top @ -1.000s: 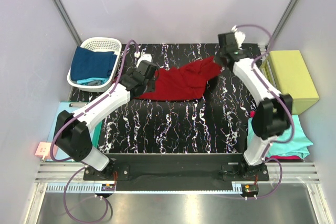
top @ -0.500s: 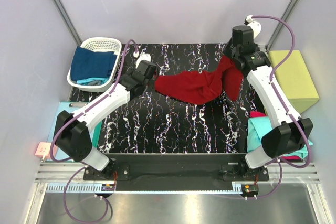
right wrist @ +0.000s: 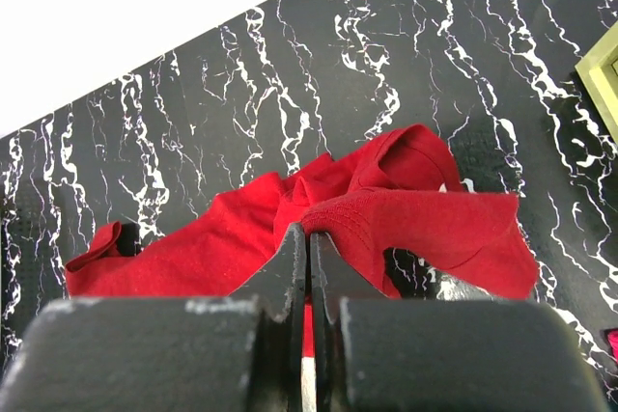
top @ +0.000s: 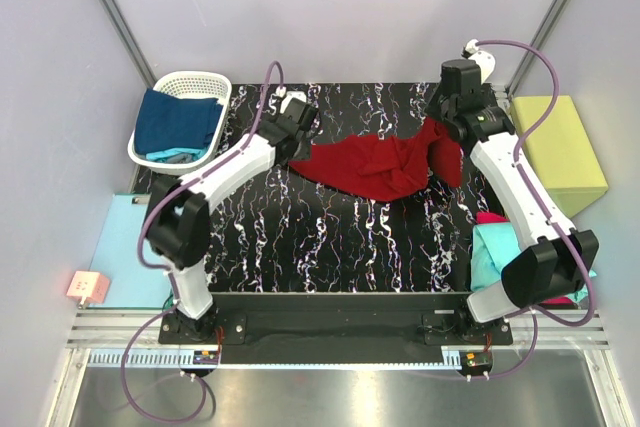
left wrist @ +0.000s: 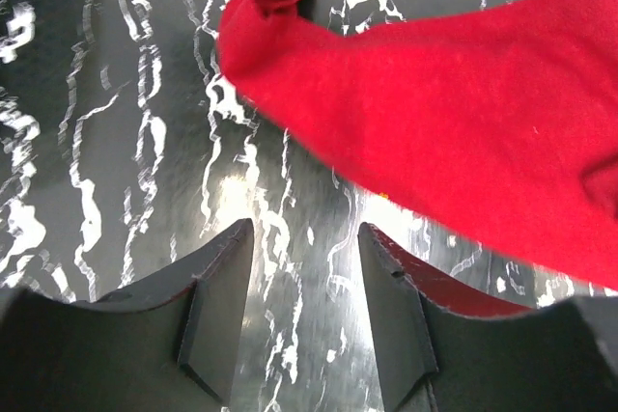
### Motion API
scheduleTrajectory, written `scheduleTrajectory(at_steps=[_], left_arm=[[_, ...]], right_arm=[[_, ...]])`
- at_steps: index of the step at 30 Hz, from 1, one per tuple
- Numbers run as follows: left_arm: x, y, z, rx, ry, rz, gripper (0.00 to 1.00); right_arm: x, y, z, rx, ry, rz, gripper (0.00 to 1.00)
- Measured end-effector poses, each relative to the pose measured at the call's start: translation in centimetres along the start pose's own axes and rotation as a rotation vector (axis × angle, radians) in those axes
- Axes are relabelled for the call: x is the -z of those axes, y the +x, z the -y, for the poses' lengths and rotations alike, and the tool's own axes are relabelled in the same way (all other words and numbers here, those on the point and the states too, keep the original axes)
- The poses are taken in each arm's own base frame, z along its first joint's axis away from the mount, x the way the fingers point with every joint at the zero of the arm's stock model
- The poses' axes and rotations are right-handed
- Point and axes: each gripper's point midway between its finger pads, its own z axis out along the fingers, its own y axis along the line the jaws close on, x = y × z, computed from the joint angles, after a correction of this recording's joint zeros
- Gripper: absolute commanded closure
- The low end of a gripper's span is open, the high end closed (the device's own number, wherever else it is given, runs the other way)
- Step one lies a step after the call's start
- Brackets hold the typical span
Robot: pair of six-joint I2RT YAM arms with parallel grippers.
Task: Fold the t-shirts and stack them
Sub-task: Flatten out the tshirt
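Observation:
A dark red t-shirt [top: 375, 164] lies crumpled across the far middle of the black marbled table [top: 330, 237]. My right gripper [right wrist: 307, 231] is shut on a fold of its right edge, lifting that end [top: 440, 142] a little off the table. At the shirt's left end my left gripper [left wrist: 304, 229] hovers open over bare marble with nothing between its fingers. The red t-shirt [left wrist: 454, 132] lies just ahead and to the right of it. A navy blue t-shirt [top: 175, 122] fills the basket. Teal [top: 497, 247] and magenta [top: 555, 299] t-shirts lie at the right edge.
A white laundry basket [top: 215, 80] stands at the back left. A yellow-green box [top: 555, 147] sits at the back right, beside my right arm. A pale-blue sheet [top: 120, 247] and a small pink object [top: 85, 287] lie left of the table.
My right gripper has dragged the red t-shirt's end to the right and stretched the shirt out. My left arm has swung inward, its gripper following the shirt's left end toward the back right.

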Motion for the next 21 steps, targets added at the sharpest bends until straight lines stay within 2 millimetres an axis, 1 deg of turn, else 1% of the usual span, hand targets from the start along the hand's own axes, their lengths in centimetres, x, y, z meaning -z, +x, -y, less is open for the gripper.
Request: scheduleTrajectory(at_steps=[3, 5, 7, 10, 14, 17, 21], left_arm=[[-2.6, 0.1, 0.2, 0.006, -0.011, -0.038, 0.48], [-4.1, 0.1, -0.1, 0.016, -0.022, -0.06, 0.48], [-5.1, -0.3, -0.4, 0.027, -0.026, -0.071, 0.47], [-6.2, -1.4, -0.6, 0.041, -0.027, -0.065, 0.47], [-7.1, -2.4, -0.2, 0.049, -0.004, -0.061, 0.47], [-7.8, -2.2, 0.2, 0.049, 0.014, -0.076, 0.47], [-9.2, -0.9, 0.6, 0.039, 0.025, -0.115, 0.47]], right_arm=[[0.5, 0.2, 0.2, 0.002, -0.007, -0.003, 1.0], [0.6, 0.4, 0.3, 0.004, -0.009, -0.008, 1.0], [0.6, 0.7, 0.3, 0.006, -0.011, -0.015, 1.0], [0.4, 1.3, 0.5, 0.011, -0.008, -0.03, 1.0], [0.4, 1.6, 0.5, 0.012, -0.012, -0.036, 1.0], [0.4, 1.7, 0.3, 0.012, -0.023, -0.043, 1.0], [0.4, 1.8, 0.2, 0.012, -0.031, -0.047, 1.0]])
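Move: The t-shirt's left end lies about 10 cm ahead of the left hand, 3 cm to its left and some 13 cm below; the white basket stands roughly 26 cm left and 12 cm ahead. From the right hand, which already holds the shirt's other end up, that left end is some 34 cm left, 8 cm ahead and 28 cm below. Half-open left hand reaches forward about 7 cm and down 6 towards the t-shirt's left end; right keeps hold. ##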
